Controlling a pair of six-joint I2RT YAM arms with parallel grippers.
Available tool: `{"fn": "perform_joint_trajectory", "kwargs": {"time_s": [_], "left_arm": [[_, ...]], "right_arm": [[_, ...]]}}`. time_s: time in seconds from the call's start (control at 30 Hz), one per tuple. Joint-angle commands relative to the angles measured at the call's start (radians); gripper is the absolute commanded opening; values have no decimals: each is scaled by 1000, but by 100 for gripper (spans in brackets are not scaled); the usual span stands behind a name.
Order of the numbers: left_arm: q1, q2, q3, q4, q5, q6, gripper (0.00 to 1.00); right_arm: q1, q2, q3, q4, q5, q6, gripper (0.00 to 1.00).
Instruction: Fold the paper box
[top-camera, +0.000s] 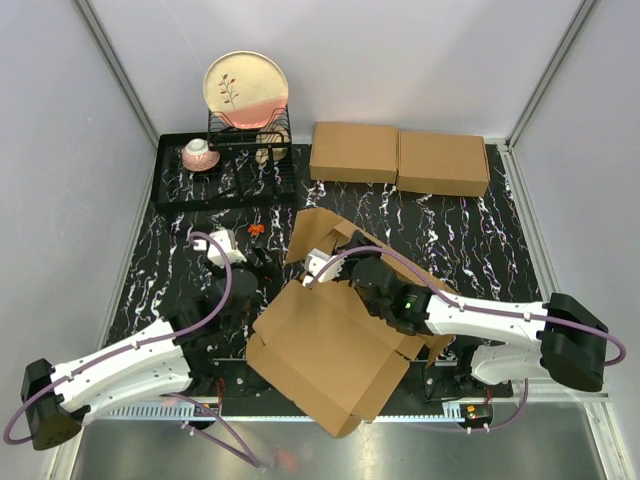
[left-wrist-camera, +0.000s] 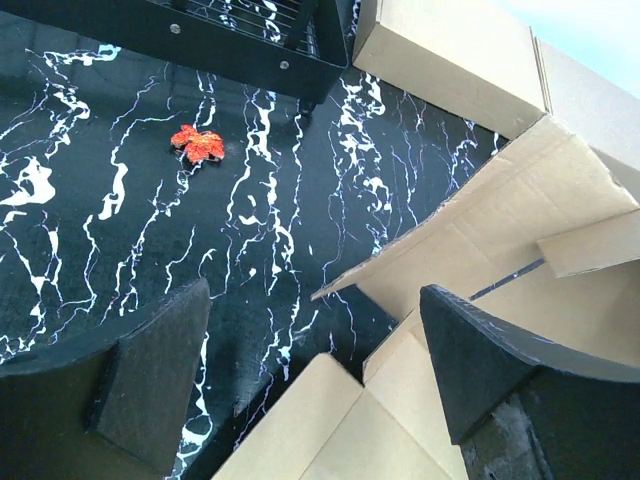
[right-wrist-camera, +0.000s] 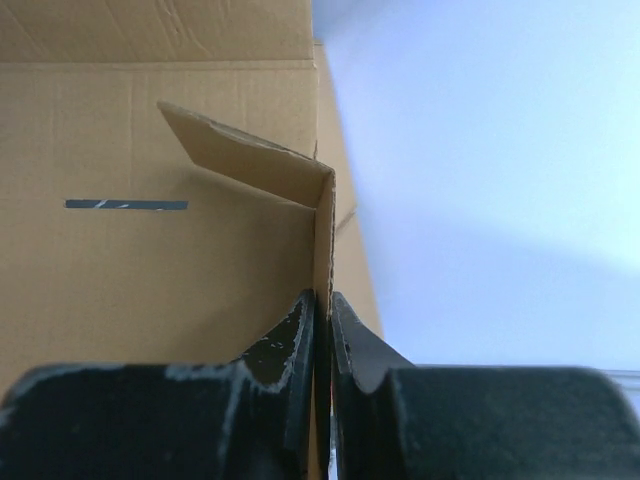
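The paper box (top-camera: 325, 345), a brown corrugated sheet with its flaps partly raised, lies at the table's near middle. My right gripper (right-wrist-camera: 322, 312) is shut on the thin edge of an upright side wall of the box (right-wrist-camera: 150, 270), where a small flap bends inward. From above, that gripper (top-camera: 338, 262) sits over the box's far part. My left gripper (left-wrist-camera: 320, 365) stands open just left of the box (left-wrist-camera: 480, 250), above the black table. Its fingers (left-wrist-camera: 150, 385) hold nothing, and a flap corner lies between them without touching. Seen from above, it (top-camera: 258, 268) hovers by the box's left corner.
Two flat brown cardboard boxes (top-camera: 400, 158) lie side by side at the back. A black dish rack tray (top-camera: 225, 185) at the back left holds a plate (top-camera: 246, 88) and a pink cup (top-camera: 198, 153). A small red-orange scrap (top-camera: 256, 229) lies on the table.
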Motion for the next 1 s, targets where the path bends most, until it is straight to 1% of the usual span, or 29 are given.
{"fn": "perform_joint_trajectory", "kwargs": {"time_s": [0.0,0.07,0.1,0.13,0.2,0.23,0.27,0.3,0.37,0.4,0.47,0.53,0.57,0.63,0.67,0.7,0.8,0.9,0.97], "left_arm": [[31,-25,-28,126,13,13,89],[42,-20,-29,134,12,7,89],[42,-19,-29,142,7,5,89],[45,-19,-31,145,2,1,89],[48,-17,-31,162,-2,-2,89],[51,-17,-34,167,-1,-4,89],[53,-19,-34,185,5,-2,89],[56,-16,-35,193,12,1,89],[59,-10,-35,203,22,7,89],[60,-6,-35,205,27,10,89],[65,-5,-40,223,45,19,89],[68,-2,-49,226,55,34,89],[70,0,-52,264,67,39,89],[74,3,-64,294,79,53,89],[73,6,-68,318,87,56,89],[74,13,-72,332,90,57,89],[77,32,-95,380,96,50,90],[82,46,-123,421,105,35,93],[83,58,-135,468,117,39,96]], "right_arm": [[18,-4,14,159,62,-280,15],[27,16,-6,223,70,-329,15],[32,26,-36,258,82,-380,16],[36,40,-50,332,91,-403,15],[55,88,-86,421,117,-457,15],[66,103,-92,485,123,-465,15],[78,137,-95,510,131,-466,15],[102,151,-92,519,154,-434,15],[118,177,-90,490,168,-373,15],[131,180,-92,481,178,-310,15],[142,184,-87,455,191,-237,16],[167,175,-83,426,203,-207,16],[176,172,-74,411,206,-174,16],[194,149,-63,346,220,-127,16],[201,139,-51,323,224,-71,16],[208,126,-41,240,226,-32,17],[221,73,-23,95,212,126,17],[221,25,-23,35,212,225,18],[222,-7,-9,-2,197,276,18]]}}
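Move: The right hand already pinches the edge of the box's far wall. The near panel, the side it is drawn towards, has its middle about 20 cm back, 5 cm left and 12 cm lower. The raised end flap stands about 4 cm ahead and 8 cm left; the left carton lies some 21 cm ahead, level sideways. From the open left hand, the near panel is about 17 cm back, 14 cm right and 10 cm lower. Keeping its pinch, the right hand lifts briefly, dips, and draws the wall back 5 cm, left 3, towards the near panel. ##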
